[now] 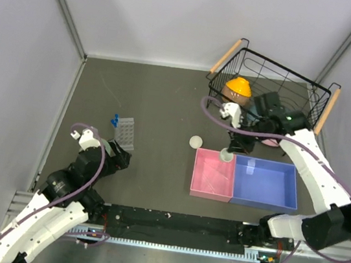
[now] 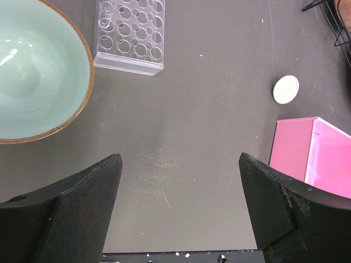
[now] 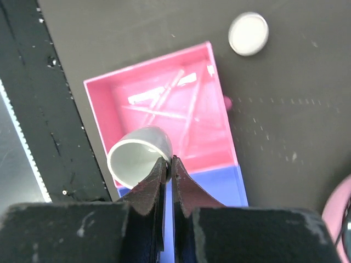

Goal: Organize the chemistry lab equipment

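Observation:
My right gripper (image 3: 169, 160) is shut on the rim of a small round white dish (image 3: 140, 156) and holds it tilted over the far wall of the pink bin (image 3: 214, 71), by the blue bin (image 3: 219, 189). From above, that dish (image 1: 226, 155) hangs at the two bins' far edge. Thin clear pipettes (image 3: 181, 104) lie inside the pink bin. A second white dish (image 1: 195, 141) rests on the table left of the bins. The clear tube rack (image 1: 125, 132) stands further left with blue-capped tubes (image 1: 115, 122) beside it. My left gripper (image 2: 180, 159) is open over bare table, near the rack (image 2: 130, 35).
A pale green bowl (image 2: 38, 66) sits left of the rack, close to my left gripper. A black wire basket (image 1: 281, 78) at the back right holds an orange bowl (image 1: 238, 87). A pink plate edge (image 3: 337, 213) shows beside the blue bin (image 1: 265, 182). Walls enclose the table.

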Controlling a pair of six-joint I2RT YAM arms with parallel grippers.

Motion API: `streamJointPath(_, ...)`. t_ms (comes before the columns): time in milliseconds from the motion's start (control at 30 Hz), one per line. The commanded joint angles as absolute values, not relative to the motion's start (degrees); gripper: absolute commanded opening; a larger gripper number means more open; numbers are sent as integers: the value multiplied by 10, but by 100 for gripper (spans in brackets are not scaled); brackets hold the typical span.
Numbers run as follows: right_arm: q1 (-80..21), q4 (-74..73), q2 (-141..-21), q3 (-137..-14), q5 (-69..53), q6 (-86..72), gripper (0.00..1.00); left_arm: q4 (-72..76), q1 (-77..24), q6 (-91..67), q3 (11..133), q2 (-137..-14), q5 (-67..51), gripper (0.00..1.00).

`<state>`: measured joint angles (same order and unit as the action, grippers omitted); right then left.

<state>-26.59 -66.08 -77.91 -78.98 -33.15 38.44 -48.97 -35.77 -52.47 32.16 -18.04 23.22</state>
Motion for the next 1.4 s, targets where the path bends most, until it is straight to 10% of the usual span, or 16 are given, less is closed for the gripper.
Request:
streamJointPath(0, -193, -679, -704, -760, -338, 398, 0, -439, -356, -497, 330, -202, 217, 93)
streamJointPath(433, 21, -621, -697, -651, -251, 401, 0, -400, -355, -474, 329, -238, 184, 93)
streamJointPath(1367, 21, -459, -806, -484, -245, 359, 6, -365, -356, -470, 315, -266, 150, 93)
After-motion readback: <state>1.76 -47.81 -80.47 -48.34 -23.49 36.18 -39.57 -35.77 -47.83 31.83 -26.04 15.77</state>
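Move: The small white cup is already pinched by its rim in the right hand, above the pink box. The blue box it is bound for has its middle some 22 cm to this hand's right, about level with it and 18 cm below. The pink box's middle lies almost straight under the hand, also 18 cm down. A white lid stands 12 cm ahead, 8 cm left and 20 cm below. From the left hand, the blue box is roughly 54 cm right, 3 cm ahead and 12 cm lower. The white cup, kept pinched at the rim, is carried by the right hand some 15 cm to the right, from over the pink box to the blue one, then lowered about 16 cm inside its left part; the hand turns clockwise by 30 degrees and its fingers tip steeper down. The empty left hand, still open, drifts a little right. ##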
